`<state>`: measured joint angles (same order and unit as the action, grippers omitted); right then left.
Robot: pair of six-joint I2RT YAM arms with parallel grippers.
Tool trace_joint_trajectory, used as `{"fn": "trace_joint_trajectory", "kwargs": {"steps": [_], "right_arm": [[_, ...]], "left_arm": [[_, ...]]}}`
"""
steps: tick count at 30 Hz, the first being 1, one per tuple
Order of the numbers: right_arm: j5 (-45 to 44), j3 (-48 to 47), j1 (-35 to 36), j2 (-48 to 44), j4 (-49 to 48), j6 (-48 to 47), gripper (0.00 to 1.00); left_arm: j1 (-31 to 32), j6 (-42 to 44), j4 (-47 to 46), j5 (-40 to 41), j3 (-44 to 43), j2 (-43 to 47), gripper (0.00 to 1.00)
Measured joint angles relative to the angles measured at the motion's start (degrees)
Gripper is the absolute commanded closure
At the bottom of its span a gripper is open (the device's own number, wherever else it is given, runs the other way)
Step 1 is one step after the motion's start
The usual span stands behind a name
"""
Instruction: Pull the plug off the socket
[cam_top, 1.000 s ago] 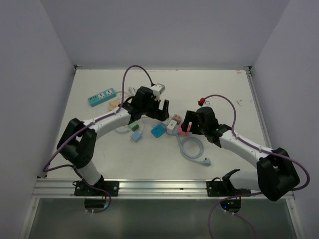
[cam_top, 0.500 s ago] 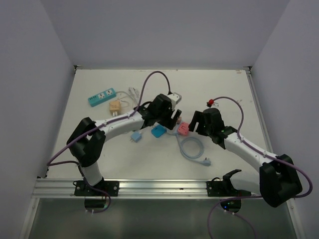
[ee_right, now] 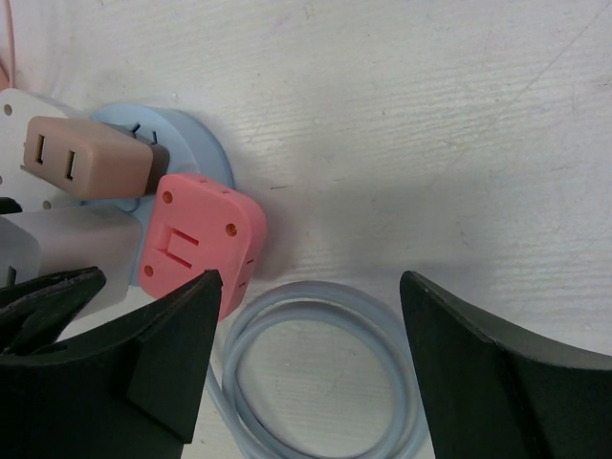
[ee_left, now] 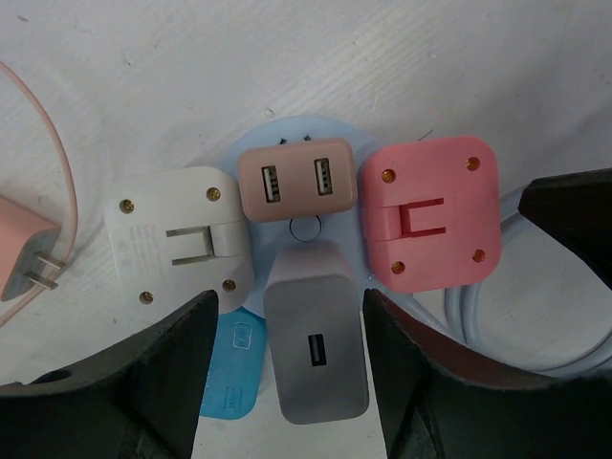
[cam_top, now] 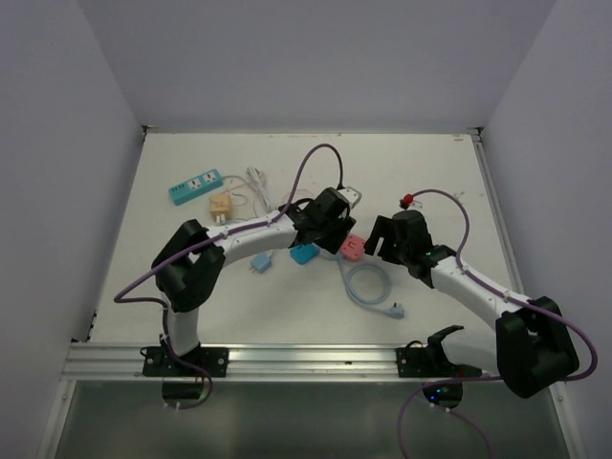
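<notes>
A round light-blue socket (ee_left: 335,229) lies on the white table with several plugs in it: a brown USB one (ee_left: 296,180), a white one (ee_left: 177,239), a pink one (ee_left: 430,215) and a grey plug (ee_left: 316,349). My left gripper (ee_left: 287,298) is open and straddles the grey plug. A gap shows on its left side, while the right finger sits at the plug's edge. From above, the left gripper (cam_top: 325,234) covers the socket. My right gripper (ee_right: 311,287) is open over the coiled cable (ee_right: 232,340), just right of the pink plug (ee_right: 196,239).
A flat blue adapter (cam_top: 304,253) lies beside the socket, and a small blue plug (cam_top: 258,263) sits further left. A teal power strip (cam_top: 195,185) and a beige adapter (cam_top: 221,206) sit at the back left. The pale cable coil (cam_top: 366,284) trails toward the near edge.
My left arm has shifted slightly right and toward the near edge, over the socket, and its jaws have narrowed around the grey plug. The right gripper has shifted slightly right.
</notes>
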<state>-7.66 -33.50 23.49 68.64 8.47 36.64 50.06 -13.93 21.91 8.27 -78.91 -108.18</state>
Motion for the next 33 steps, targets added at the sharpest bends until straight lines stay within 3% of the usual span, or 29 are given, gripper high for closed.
{"fn": "trace_joint_trajectory", "kwargs": {"steps": [5,11,19,33], "right_arm": [[1.44,0.24,-0.26,0.02,-0.68,0.00,0.21],[3.87,0.44,-0.48,0.70,-2.75,0.00,0.21],[8.31,1.36,-1.18,1.51,-5.86,-0.02,0.21],[22.34,2.21,-3.65,4.26,-15.45,1.51,0.17]], "left_arm": [[0.11,-0.61,1.46,0.22,-0.15,-1.22,0.40],[0.17,-1.66,1.60,-0.44,-1.20,-2.23,0.55],[0.24,-2.10,-1.53,-0.96,0.98,-1.64,1.00],[-0.20,-4.33,-18.34,-1.40,20.65,10.91,1.00]]}}
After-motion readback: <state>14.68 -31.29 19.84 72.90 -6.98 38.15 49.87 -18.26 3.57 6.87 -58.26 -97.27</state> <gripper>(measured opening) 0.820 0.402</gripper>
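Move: The tall grey plug on the round socket stands almost between the left hand's open fingers, some 2 cm below and 1 cm right. From that hand the brown plug is 4 cm ahead and 3 cm right, the flat white plug 3 cm ahead and 2 cm left. The pink plug lies 1 cm back and 6 cm right of the left hand; from the right hand it is about 6 cm left, 1 cm ahead and 2 cm lower. The left hand sinks about 1.5 cm over the grey plug and closes its fingers until they pinch its sides, then draws it back and to the left some 2 cm each way, rising slightly and tipping its left side down. The right hand, fingers staying open, swings about 5 cm left towards the pink plug, rising a little, rolling left side up and turning counter-clockwise; contact can't be seen. ##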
